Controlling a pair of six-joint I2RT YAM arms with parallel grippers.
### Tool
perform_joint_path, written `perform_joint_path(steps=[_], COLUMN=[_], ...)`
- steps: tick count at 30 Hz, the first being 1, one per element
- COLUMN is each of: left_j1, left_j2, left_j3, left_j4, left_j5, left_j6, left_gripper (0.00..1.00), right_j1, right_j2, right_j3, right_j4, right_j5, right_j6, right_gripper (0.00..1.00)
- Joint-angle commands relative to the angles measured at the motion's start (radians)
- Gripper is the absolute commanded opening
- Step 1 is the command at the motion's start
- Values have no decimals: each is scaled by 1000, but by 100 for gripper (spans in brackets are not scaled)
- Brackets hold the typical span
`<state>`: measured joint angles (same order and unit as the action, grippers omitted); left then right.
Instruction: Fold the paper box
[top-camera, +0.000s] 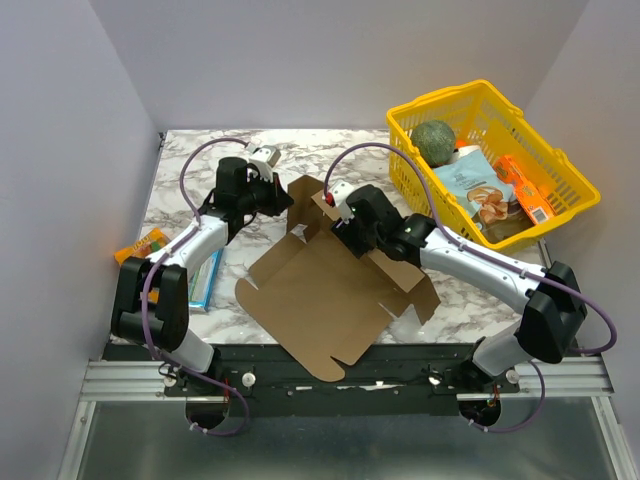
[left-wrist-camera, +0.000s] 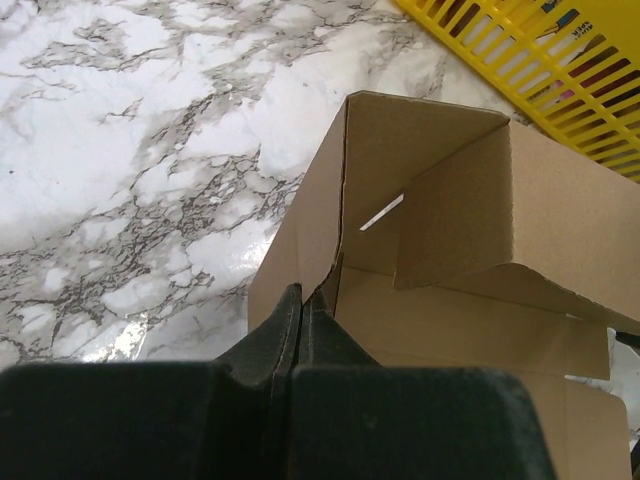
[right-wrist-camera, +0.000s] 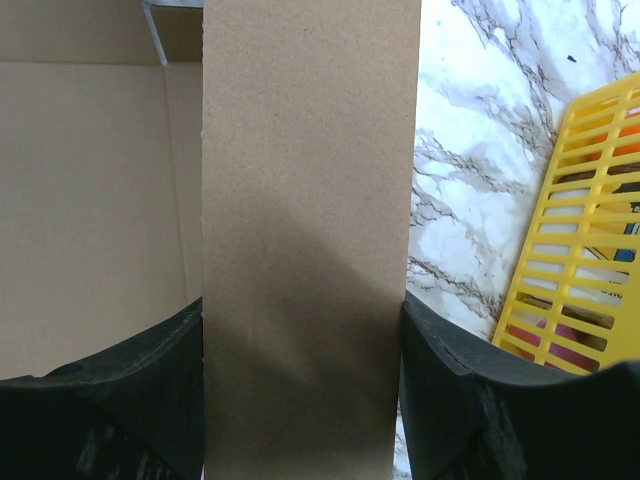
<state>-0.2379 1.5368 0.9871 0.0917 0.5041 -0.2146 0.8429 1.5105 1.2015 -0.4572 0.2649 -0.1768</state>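
The paper box is a brown cardboard sheet lying mid-table, with its far walls and flaps raised. My left gripper is at the box's far left corner. In the left wrist view it is shut, and the thin edge of an upright wall runs down between its fingertips. My right gripper reaches over the far side of the box. In the right wrist view its jaws stand wide, with a cardboard panel filling the gap and touching both fingers.
A yellow basket holding a green round item and several packets stands at the back right, close to the right arm; its rim shows in both wrist views. A blue-green carton and an orange packet lie at the left.
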Motion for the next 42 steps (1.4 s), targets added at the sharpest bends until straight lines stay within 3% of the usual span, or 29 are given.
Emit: perform_joint_path(steps=[1,24,28,33,42], left_j1=[-18,-97,-100,-120,-248], left_j2=[-37,63,-12,-110,-202], left_j3=[73,225,121,-115,-361], left_j4=[26,-61,-49,107,301], left_j5=[42,-1,-35,-26,-151], left_j6=[-62,-49,-37,-52,23], left_gripper=[0,0,0,0,0], right_j1=[10,10,12,10,12], right_j2=[36,34,33,34,30], right_j3=[-8,-14,-17,-23,-20], right_j4=[-34,-26,-28,-18,-14], right_j5=[-47,-55,-43,-39,-38], right_j6=[-4,3,7,10,7], right_gripper=[61,61,61,61,64])
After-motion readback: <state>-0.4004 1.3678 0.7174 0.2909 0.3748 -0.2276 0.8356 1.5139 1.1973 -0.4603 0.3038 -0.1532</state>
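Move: Just beside the left fingertips is the end flap they hold by its edge, its middle about 3 cm to the right and 1 cm ahead. The box's open end, where the flap is being taken, is some 6 cm back, 5 cm right and 5 cm lower. The side wall's far end is about 7 cm right, level fore and aft. From the right hand, which grips that wall, the open end lies some 6 cm left, 2 cm ahead and 5 cm lower. Swinging the end flap in by its pinched edge, the left hand first eases about 2 cm forward and to the right, rising a little, then turns round and pulls quickly back some 8 cm towards the base, sinking and drifting right, across the box's open end. Its fingers stay shut; the right hand keeps its wide grip on the side wall, nearly still. ##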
